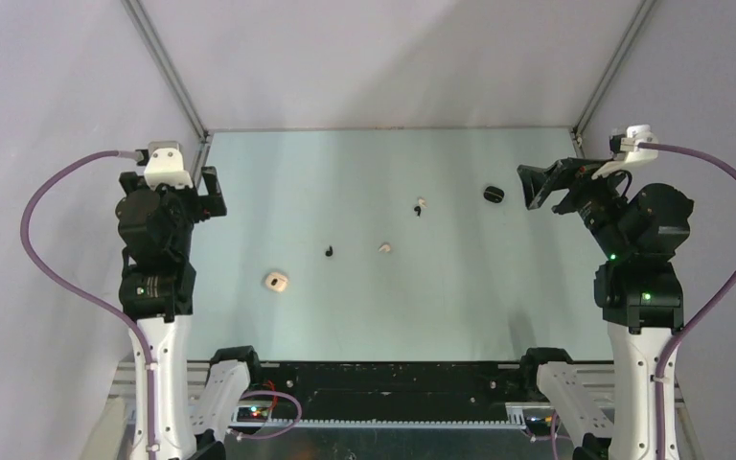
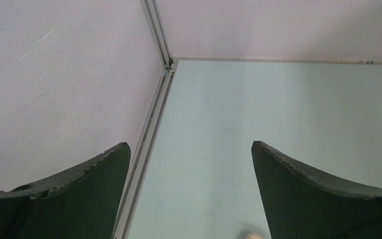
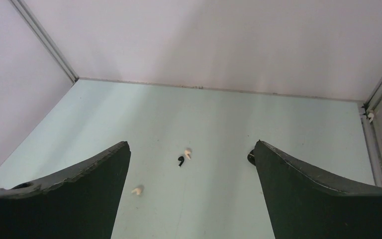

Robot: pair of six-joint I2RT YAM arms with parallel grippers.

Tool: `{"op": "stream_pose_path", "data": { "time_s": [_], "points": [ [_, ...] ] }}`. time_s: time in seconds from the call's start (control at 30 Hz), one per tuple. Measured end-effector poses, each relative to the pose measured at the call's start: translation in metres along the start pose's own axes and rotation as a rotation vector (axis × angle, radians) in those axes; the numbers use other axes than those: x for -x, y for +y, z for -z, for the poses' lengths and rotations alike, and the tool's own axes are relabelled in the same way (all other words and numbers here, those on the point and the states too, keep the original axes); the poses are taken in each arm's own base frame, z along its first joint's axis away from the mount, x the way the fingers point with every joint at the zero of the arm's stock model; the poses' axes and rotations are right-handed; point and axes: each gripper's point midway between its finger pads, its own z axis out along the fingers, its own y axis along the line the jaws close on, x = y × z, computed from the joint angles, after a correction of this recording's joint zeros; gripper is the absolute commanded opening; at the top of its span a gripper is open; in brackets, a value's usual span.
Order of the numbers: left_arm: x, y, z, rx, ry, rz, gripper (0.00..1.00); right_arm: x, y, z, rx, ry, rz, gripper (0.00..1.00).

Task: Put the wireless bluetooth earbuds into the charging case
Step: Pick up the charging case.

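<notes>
Several earbuds lie on the pale green table [image 1: 441,287]: a black earbud [image 1: 330,251], a beige earbud [image 1: 384,247], and a black-and-beige pair [image 1: 420,205] touching each other. A beige charging case [image 1: 275,281] sits at the near left, a black charging case [image 1: 494,194] at the far right. My left gripper [image 1: 192,192] hangs open by the left wall, well away from them. My right gripper [image 1: 541,187] is open just right of the black case. The right wrist view shows the black earbud [image 3: 180,160], two beige ones [image 3: 188,153] [image 3: 138,189] and the black case's edge [image 3: 250,157].
Grey walls and aluminium rails [image 1: 165,67] close in the table on three sides. In the left wrist view the open left gripper [image 2: 190,144] faces the far left corner [image 2: 170,62]; a pale object [image 2: 252,235] peeks in at the bottom edge.
</notes>
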Motion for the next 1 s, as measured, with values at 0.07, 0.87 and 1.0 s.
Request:
{"op": "stream_pose_path", "data": {
  "time_s": [0.07,0.87,1.0],
  "points": [
    [0.001,0.0,0.001,-0.002,-0.006,0.001,0.99,-0.002,0.0,-0.001,0.001,0.005,-0.008,1.0],
    [-0.035,-0.004,-0.002,-0.029,0.046,-0.098,0.99,-0.035,-0.014,-0.012,-0.011,0.055,0.052,1.0],
    [-0.077,-0.019,-0.005,-0.103,0.131,-0.115,0.99,-0.038,-0.018,-0.022,-0.017,0.056,0.052,1.0]
  ]
}}
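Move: From the left gripper, the white charging case lies about 11 cm to the right, 6 cm back and some 36 cm below; the loose black earbud is roughly 24 cm right and 2 cm ahead. From the right gripper, the black charging case lies about 18 cm ahead, almost in line, and some 42 cm below. The far white and far black earbuds sit together some 19 cm left of that case, a few centimetres nearer. Hold the left gripper nearly still at first, then drop it quickly, about 8 cm, towards the level of the white charging case, tipping its fingers down some 10 degrees and turning slightly clockwise. Meanwhile ease the right gripper down about 4 cm and forward 2.5 cm towards the black charging case. Keep both grippers wide open and clear of everything. ##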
